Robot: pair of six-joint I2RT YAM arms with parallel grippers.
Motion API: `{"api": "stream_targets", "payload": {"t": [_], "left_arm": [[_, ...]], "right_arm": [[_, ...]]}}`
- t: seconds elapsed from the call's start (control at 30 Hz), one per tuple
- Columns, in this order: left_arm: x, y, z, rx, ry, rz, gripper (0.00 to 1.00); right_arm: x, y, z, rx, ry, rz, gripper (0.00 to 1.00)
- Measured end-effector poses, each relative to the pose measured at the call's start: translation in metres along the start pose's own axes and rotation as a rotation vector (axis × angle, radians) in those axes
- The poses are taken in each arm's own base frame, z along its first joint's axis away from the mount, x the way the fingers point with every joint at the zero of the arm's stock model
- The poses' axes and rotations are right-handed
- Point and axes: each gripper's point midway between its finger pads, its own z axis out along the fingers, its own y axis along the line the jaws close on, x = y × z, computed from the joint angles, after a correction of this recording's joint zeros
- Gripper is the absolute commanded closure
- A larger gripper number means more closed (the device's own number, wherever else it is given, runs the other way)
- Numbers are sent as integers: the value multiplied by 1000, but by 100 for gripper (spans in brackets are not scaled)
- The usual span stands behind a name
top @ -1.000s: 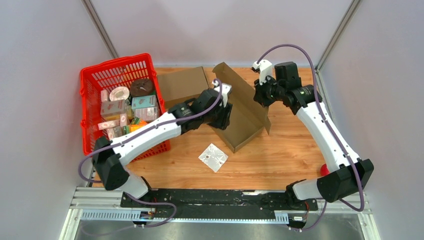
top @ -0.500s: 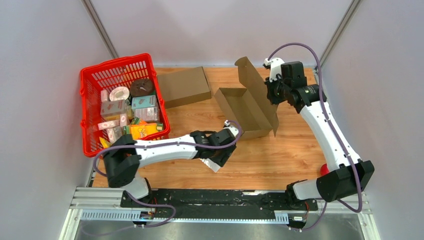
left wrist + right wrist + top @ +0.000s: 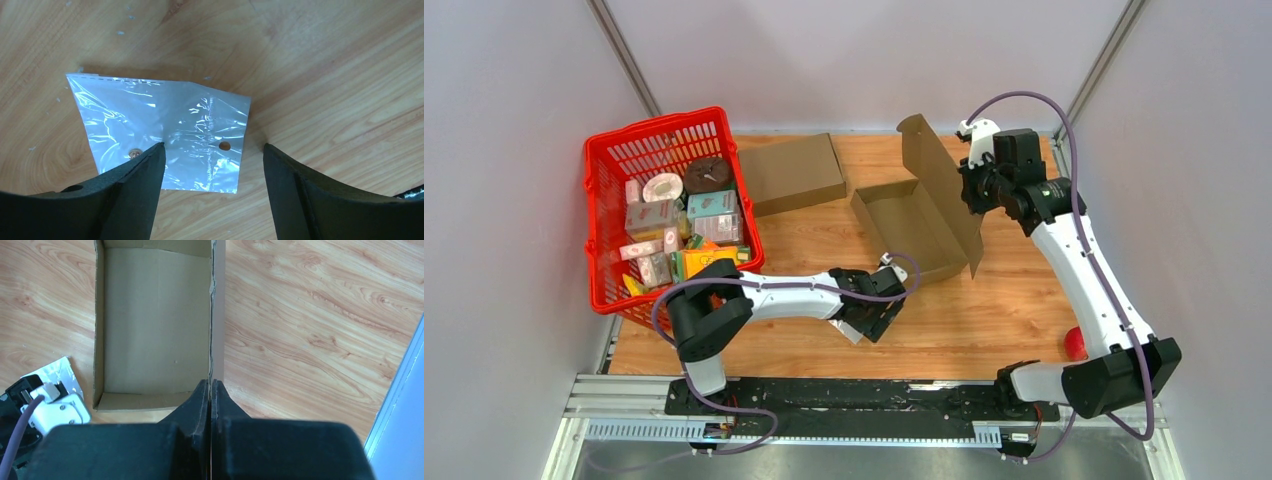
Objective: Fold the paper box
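The brown paper box lies open in the middle of the table, its lid standing upright along the right side. My right gripper is shut on the lid's top edge; in the right wrist view the lid edge runs straight into the closed right gripper, with the box tray to its left. My left gripper is low at the box's near left corner. It stands open over a clear plastic bag, the left gripper holding nothing.
A red basket full of small packages stands at the left. A closed brown cardboard box lies to the left of the open box. A red ball sits by the right arm's base. Grey walls close in three sides.
My left arm left the box, swung toward the near edge and came down over the plastic bag, opening wide. The right gripper carried the lid right and the box settled upright-lidded.
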Motion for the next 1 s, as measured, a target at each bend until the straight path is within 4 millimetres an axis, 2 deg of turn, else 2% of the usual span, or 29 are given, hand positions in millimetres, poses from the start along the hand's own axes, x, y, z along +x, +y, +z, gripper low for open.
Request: {"api": "stream_targets", "payload": {"t": [0.13,0.3,0.43,0.53,0.63,0.7,0.77,0.83,1.0], "left_arm": [[-5,2,6,24,-16,-35,51],[-10,5,8,14,-35,-34,70],[-9,9,7,-11,-46,-29,78],[0,19,0,-49,-34,-19,85],[8,30,-17,-82,-28,-6,85],[2,37,-34,-93,-60,-6,85],[-11,42,-60,-86,-122,-12,85],[-35,43,-86,-58,-204,-28,85],[-129,36,-154,79,-450,-105,85]], "right_arm": [[-2,1,-1,-7,-10,-1,100],[-2,3,-1,-16,-12,-1,100],[-2,3,-1,-16,-12,-1,100],[-2,3,-1,-17,-13,-1,100],[-2,3,-1,-18,-13,-1,100],[-2,3,-1,-19,-13,-1,100],[-3,4,-1,-25,-14,-1,100],[-3,6,1,-34,-17,-1,100],[1,14,4,-81,-13,-14,100]]}}
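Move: The clear plastic bag lies flat under the open left fingers, its middle about 2 cm ahead, 3 cm to the left and 1 cm below, with its holed end between the fingertips. The paper box's open tray has its middle some 16 cm ahead and 8 cm to the right; the closed brown box sits about 26 cm ahead and 14 cm to the left. From the right hand the bag is roughly 19 cm back, 21 cm to the left and 25 cm below. Shut the left fingers on the holed end of the bag, pinching it off the table while easing only about 1 cm forward. Slide left some 4 cm close to the table, then lift fast, about 20 cm up and 5 cm forward, veering back right as the fingers swing forward and right some 25 degrees. Keep the right fingers pinched on the paper box's lid edge, drifting left about 1 cm late on. ##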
